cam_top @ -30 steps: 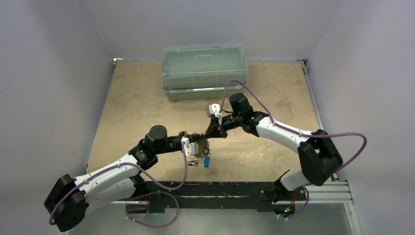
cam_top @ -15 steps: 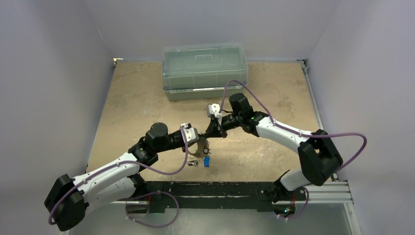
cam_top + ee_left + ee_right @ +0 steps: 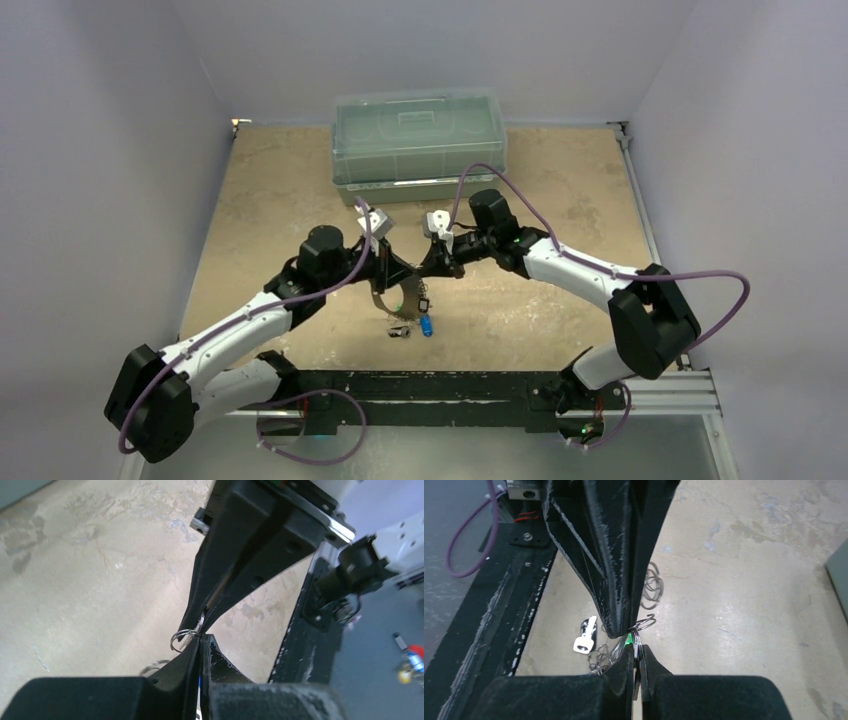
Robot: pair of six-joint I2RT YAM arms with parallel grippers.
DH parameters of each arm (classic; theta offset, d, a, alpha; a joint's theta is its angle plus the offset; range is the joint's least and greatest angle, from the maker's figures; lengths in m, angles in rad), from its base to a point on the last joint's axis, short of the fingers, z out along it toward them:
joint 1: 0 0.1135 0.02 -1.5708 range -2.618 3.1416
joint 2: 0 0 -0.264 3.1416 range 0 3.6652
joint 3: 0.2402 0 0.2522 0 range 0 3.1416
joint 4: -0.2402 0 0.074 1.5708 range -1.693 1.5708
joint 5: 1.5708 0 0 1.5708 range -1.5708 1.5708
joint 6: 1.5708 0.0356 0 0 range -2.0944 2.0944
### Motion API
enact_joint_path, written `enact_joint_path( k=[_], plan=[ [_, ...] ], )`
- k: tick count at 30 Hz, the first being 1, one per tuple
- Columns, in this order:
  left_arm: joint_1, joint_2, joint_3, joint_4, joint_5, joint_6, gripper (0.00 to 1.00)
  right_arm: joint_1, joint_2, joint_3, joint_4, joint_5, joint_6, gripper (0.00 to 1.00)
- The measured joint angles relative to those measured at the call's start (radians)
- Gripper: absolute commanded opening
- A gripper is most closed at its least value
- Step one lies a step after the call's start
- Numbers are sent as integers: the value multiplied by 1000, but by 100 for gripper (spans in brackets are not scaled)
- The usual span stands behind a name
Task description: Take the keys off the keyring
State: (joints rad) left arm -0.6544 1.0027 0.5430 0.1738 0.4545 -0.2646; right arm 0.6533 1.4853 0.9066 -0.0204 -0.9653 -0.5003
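My left gripper [image 3: 398,272] and right gripper [image 3: 434,266] meet tip to tip above the table's middle. Both are shut on the keyring, a thin grey wire ring [image 3: 182,636] that sticks out between the tips and also shows in the right wrist view [image 3: 647,622]. A green key head [image 3: 626,640] shows well below the grippers' tips. A dark key [image 3: 424,301] hangs under the tips. A blue-headed key [image 3: 427,325] lies on the table below. My left gripper [image 3: 202,639] has its jaws pressed together.
A loose silver key [image 3: 585,640] with a black head and a tangle of small wire rings [image 3: 603,659] lie on the table under the grippers, with more rings [image 3: 652,586] further out. A clear lidded box [image 3: 419,145] stands at the back. The black rail [image 3: 450,385] runs along the near edge.
My left gripper turned, and now meets the right gripper's tips. The right arm stayed almost still. The blue key shifted slightly right.
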Motion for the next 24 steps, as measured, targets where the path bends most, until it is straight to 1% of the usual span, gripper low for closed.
enact_joint_path(
  k=[2,7,12,13,15,18,20,24],
  plan=[
    [48,22,10,4,45,-93,0,-1,0,0,7,17,-2,0],
    [121,60,13,36,120,-267,0,-2,0,0,11,37,-5,0],
    [138,80,13,60,164,-347,0,-2,0,0,10,33,-5,0],
    [141,82,13,66,174,-353,7,-2,0,0,10,31,-5,0],
    [144,82,12,79,188,-348,16,-2,0,-1,10,27,-4,0],
    [150,76,1,120,206,-295,25,0,0,-5,9,5,2,0],
    [155,58,-13,137,214,-246,26,5,0,-6,10,-14,4,0],
    [157,-8,-50,155,241,-99,27,12,0,-10,9,-32,7,0]
  ],
)
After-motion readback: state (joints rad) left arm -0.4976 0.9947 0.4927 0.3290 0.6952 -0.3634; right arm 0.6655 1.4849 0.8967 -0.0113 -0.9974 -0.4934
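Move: Between the two sets of fingertips, both already shut on its wires, sits the keyring, about 1 cm to the right of the left hand and level with it. From the left hand, the blue tag hangs roughly 5 cm back, 3 cm right and 10 cm below, and the white key about 6 cm back, 2 cm left and 10 cm below. For the right hand the keyring is some 1 cm to its left, at the same height. Rolling its top forward some 20 degrees, the left hand keeps its pinch on the ring wire and draws it about 1 cm forward, the right hand following slightly. The left fingers then open about a quarter while the hand rises, rolls back and draws off leftward and slightly back. The right hand keeps its shut grip and eases back nearly 2 cm. ##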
